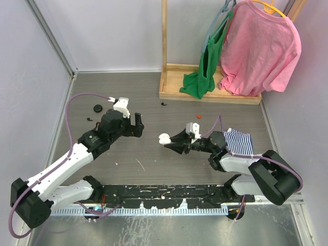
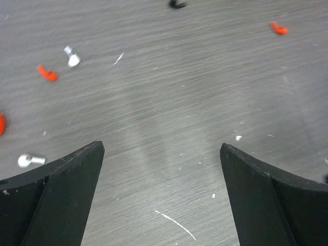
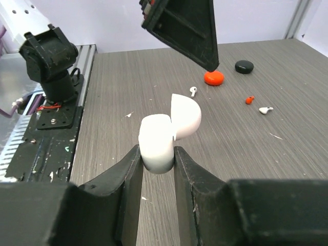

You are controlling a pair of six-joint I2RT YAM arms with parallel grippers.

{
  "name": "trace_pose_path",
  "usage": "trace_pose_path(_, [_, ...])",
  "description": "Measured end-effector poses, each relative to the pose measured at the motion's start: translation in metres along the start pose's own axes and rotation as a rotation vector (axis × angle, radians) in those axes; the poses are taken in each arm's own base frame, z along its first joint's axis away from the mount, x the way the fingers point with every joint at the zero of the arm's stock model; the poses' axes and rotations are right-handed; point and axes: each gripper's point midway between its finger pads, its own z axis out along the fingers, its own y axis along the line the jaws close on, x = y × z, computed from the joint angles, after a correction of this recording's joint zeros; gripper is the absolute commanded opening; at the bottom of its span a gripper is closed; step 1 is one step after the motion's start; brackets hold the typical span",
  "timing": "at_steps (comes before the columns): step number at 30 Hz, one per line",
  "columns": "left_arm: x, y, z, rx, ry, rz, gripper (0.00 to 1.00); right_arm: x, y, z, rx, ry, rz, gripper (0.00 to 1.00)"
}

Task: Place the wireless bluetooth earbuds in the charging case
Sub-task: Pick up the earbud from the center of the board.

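Note:
My right gripper (image 3: 158, 150) is shut on a white charging case (image 3: 156, 138), held above the table with its lid (image 3: 185, 115) hinged open; in the top view the case (image 1: 164, 138) sits at the tips of that gripper (image 1: 173, 141). The left gripper (image 2: 162, 147) is open with only bare table between its fingers, and it hangs left of the case (image 1: 137, 126). Loose earbuds lie on the table: two white (image 2: 72, 57) (image 2: 28, 160), two red (image 2: 47, 74) (image 2: 278, 28), two black (image 2: 177, 4). The right wrist view shows white ones (image 3: 193, 91) (image 3: 265, 109) and a red one (image 3: 249, 100).
A red round case (image 3: 213, 78) and a black round case (image 3: 244, 66) lie beyond the held case. A wooden rack (image 1: 170, 85) with a green cloth (image 1: 205, 66) and a pink shirt (image 1: 261, 51) stands at the back right. A striped cloth (image 1: 238, 139) lies on the table behind the right arm.

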Motion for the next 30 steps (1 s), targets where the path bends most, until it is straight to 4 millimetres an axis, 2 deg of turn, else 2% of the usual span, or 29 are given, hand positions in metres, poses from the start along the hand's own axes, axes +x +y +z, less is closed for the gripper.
trace_pose_path(6, [0.024, 0.049, 0.009, -0.245, 0.081, -0.129, 0.98, -0.002, -0.006, 0.0, 0.034, -0.012, -0.017, 0.12])
trace_pose_path(12, [0.04, 0.101, 0.009, -0.472, 0.115, -0.3, 0.98, -0.001, -0.009, -0.001, 0.052, -0.013, -0.02, 0.11])
trace_pose_path(17, [0.063, 0.14, 0.007, -0.635, 0.171, -0.439, 0.98, 0.001, -0.01, -0.001, 0.056, -0.009, -0.016, 0.1])
trace_pose_path(25, [0.1, 0.171, 0.01, -0.795, 0.284, -0.566, 0.98, 0.002, -0.01, -0.001, 0.056, -0.006, -0.013, 0.1])
trace_pose_path(30, [0.116, 0.186, 0.014, -0.861, 0.338, -0.605, 0.98, 0.002, -0.009, 0.0, 0.053, -0.006, -0.013, 0.1])
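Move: The nearer white earbud, lying on the board, is about 17 cm to the left hand's left, 4 cm ahead and some 20 cm below. The round orange case lies 6 cm farther out than that earbud and 3 cm more to the left. At the same depth, the orange earbud is about 14 cm ahead and 10 cm left of the hand, and the second white earbud 16 cm ahead and 6 cm left. From the right hand the nearer white earbud is 33 cm left, 9 cm ahead and 18 cm below. Leftward and down in one sweep, the empty left hand travels about 16 cm left and nearly 15 cm lower to come in over the nearer white earbud. It swings counter-clockwise some 50 degrees while the fingers tip more steeply down and stay wide open. The sideways part eases off towards the end as the sinking goes on, and the fingers remain clear above the earbud. ##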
